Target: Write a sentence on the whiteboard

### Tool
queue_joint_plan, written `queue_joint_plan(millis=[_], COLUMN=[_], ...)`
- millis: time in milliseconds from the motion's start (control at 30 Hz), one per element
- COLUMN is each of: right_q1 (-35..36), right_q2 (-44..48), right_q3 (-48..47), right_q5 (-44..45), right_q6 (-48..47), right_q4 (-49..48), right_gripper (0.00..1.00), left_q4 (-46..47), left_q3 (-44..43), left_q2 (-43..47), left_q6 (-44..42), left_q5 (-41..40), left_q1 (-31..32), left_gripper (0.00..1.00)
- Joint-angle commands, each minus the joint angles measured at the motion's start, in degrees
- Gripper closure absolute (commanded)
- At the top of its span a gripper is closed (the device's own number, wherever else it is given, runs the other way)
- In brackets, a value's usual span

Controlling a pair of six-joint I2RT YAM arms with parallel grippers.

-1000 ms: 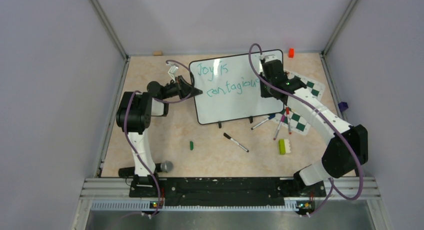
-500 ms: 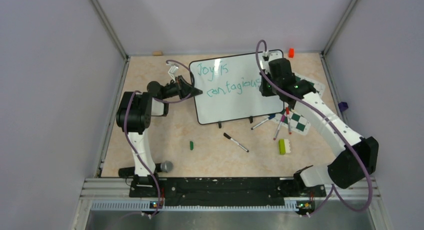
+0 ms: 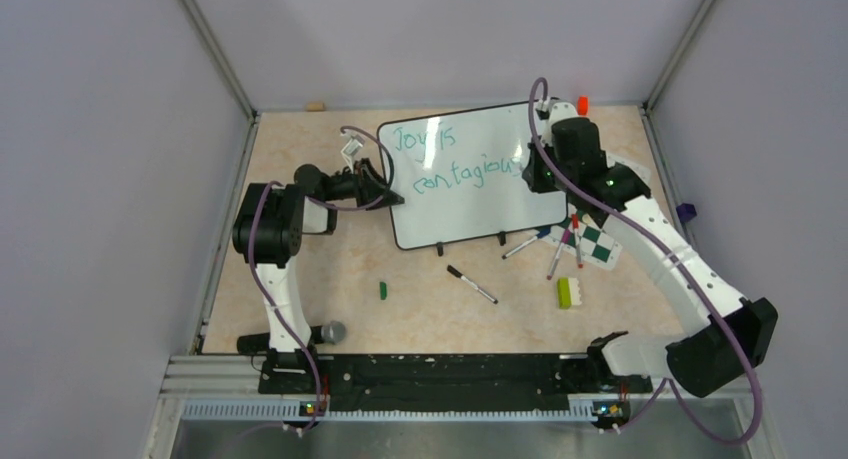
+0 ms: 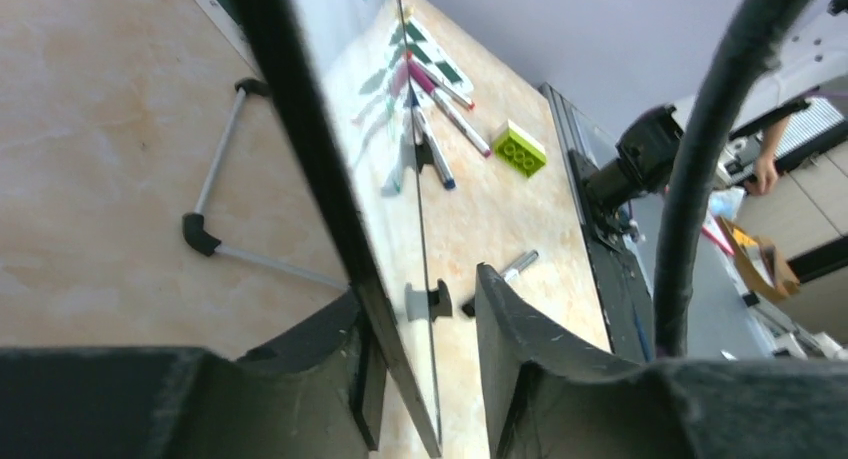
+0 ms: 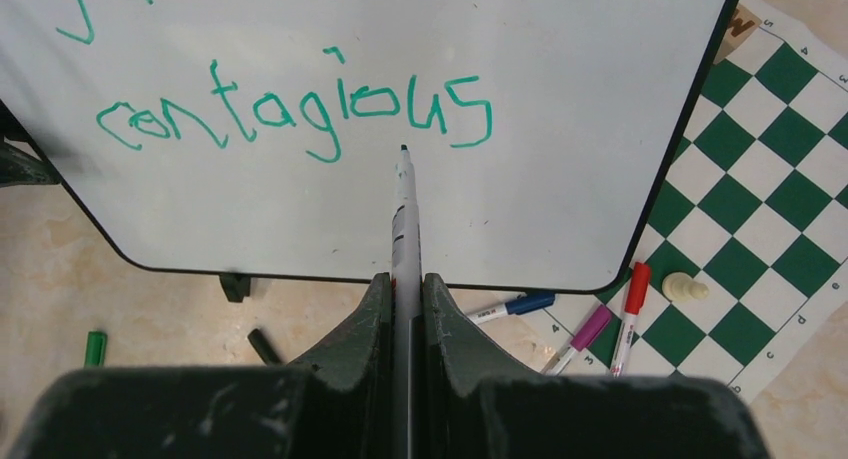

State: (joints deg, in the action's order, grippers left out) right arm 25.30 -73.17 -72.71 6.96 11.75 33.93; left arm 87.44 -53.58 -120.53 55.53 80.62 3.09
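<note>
The whiteboard point(image 3: 470, 204) stands propped at the back of the table, black-framed, with the teal sentence point(image 3: 440, 159) "Joy is contagious" in two lines. In the right wrist view the word "contagious" point(image 5: 300, 109) sits just above the tip of a white-barrelled marker point(image 5: 405, 209). My right gripper point(image 5: 405, 279) is shut on that marker, hovering off the board's right side point(image 3: 535, 174). My left gripper point(image 4: 418, 289) straddles the board's left frame edge point(image 4: 300, 129), open, one finger against the back and the other apart from the face.
A green-and-white chess mat point(image 3: 605, 241) lies right of the board, with coloured markers point(image 3: 560, 254) and a white pawn point(image 5: 685, 287) on it. A black marker point(image 3: 471, 284), green cap point(image 3: 382, 290), lime brick point(image 3: 565, 292) and orange block point(image 3: 582, 105) lie on the table.
My right arm has risen, carrying the marker off the board's face. My left jaws have parted from their grip on the board's left edge.
</note>
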Motion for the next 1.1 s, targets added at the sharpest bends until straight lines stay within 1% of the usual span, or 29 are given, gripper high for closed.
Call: queue_joint_plan(millis=[0,33,67,100,167,367,500,633,767,867,1067], right_q1=[-0.58,-0.6,-0.58,-0.56,-0.59,-0.59,-0.59,-0.6,-0.6,-0.55,-0.6], right_q2=[3.27,3.43,3.66,3.78,4.08,5.11,6.12,7.47,8.39,8.9,9.69], right_q3=[0.54,0.57,0.61,0.63,0.63,0.61,0.48,0.45,0.38,0.37,0.42], right_q5=[-0.4,-0.44,-0.48,-0.43,-0.38,-0.42,-0.38,0.12,0.26,-0.07,-0.27], right_q6=[0.8,0.81,0.88,0.91,0.91,1.27,1.4,1.36,1.37,1.57,1.86], right_q4=[-0.08,0.07,0.23,0.4,0.61,0.93,1.49,2.37,2.86,3.15,3.48], right_gripper=[1.0,1.0,1.0,1.0,1.0,1.0,1.0,1.0,1.0,1.0,1.0], left_q4=[5.23,5.28,5.28,5.29,5.26,5.26,5.28,5.25,5.24,5.24,4.89], left_q3=[1.2,1.46,1.8,2.2,3.19,6.76,8.27,12.19,18.47,22.79,31.42], left_q2=[1.93,2.55,2.94,3.63,5.0,9.34,10.32,13.55,17.86,21.26,27.82], left_q6=[-0.58,-0.62,-0.6,-0.66,-0.94,-2.02,-3.11,-5.95,-9.38,-12.38,-14.44], left_q5=[5.01,5.07,4.96,4.98,4.72,3.46,4.58,2.68,-2.61,-7.31,-19.0], left_q1=[-0.1,-0.1,-0.17,-0.26,-0.59,-1.94,-2.57,-2.67,-7.47,-8.9,-13.12], left_gripper=[0.52,0.42,0.24,0.12,0.02,0.01,0.01,0.01,0.01,0.01,0.01])
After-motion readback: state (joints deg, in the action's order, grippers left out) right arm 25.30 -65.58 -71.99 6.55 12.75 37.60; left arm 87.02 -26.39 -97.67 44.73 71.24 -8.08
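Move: The whiteboard's middle lies about 18 cm right of the left hand and 4 cm ahead, roughly at its height; its left edge runs between that hand's part-open fingers. The black marker is 19 cm right and 18 back, the green cap 2 left and 18 back, both some 13 below. From the right hand, the board's middle is about 11 cm left, 5 ahead and 12 below, the final "s" 6 ahead, 2 left and 11 below. The left hand spreads its part-open fingers wide and comes free of the whiteboard's left edge, first backing about 5 cm towards its base, then swinging some 6 cm left, away from the board, rising slightly and turning about 20 degrees counter-clockwise. Meanwhile the right hand keeps its shut grip on the green marker, its tip already clear of the board, and eases back and up about 3 cm each way, drawing farther off the finished writing. ##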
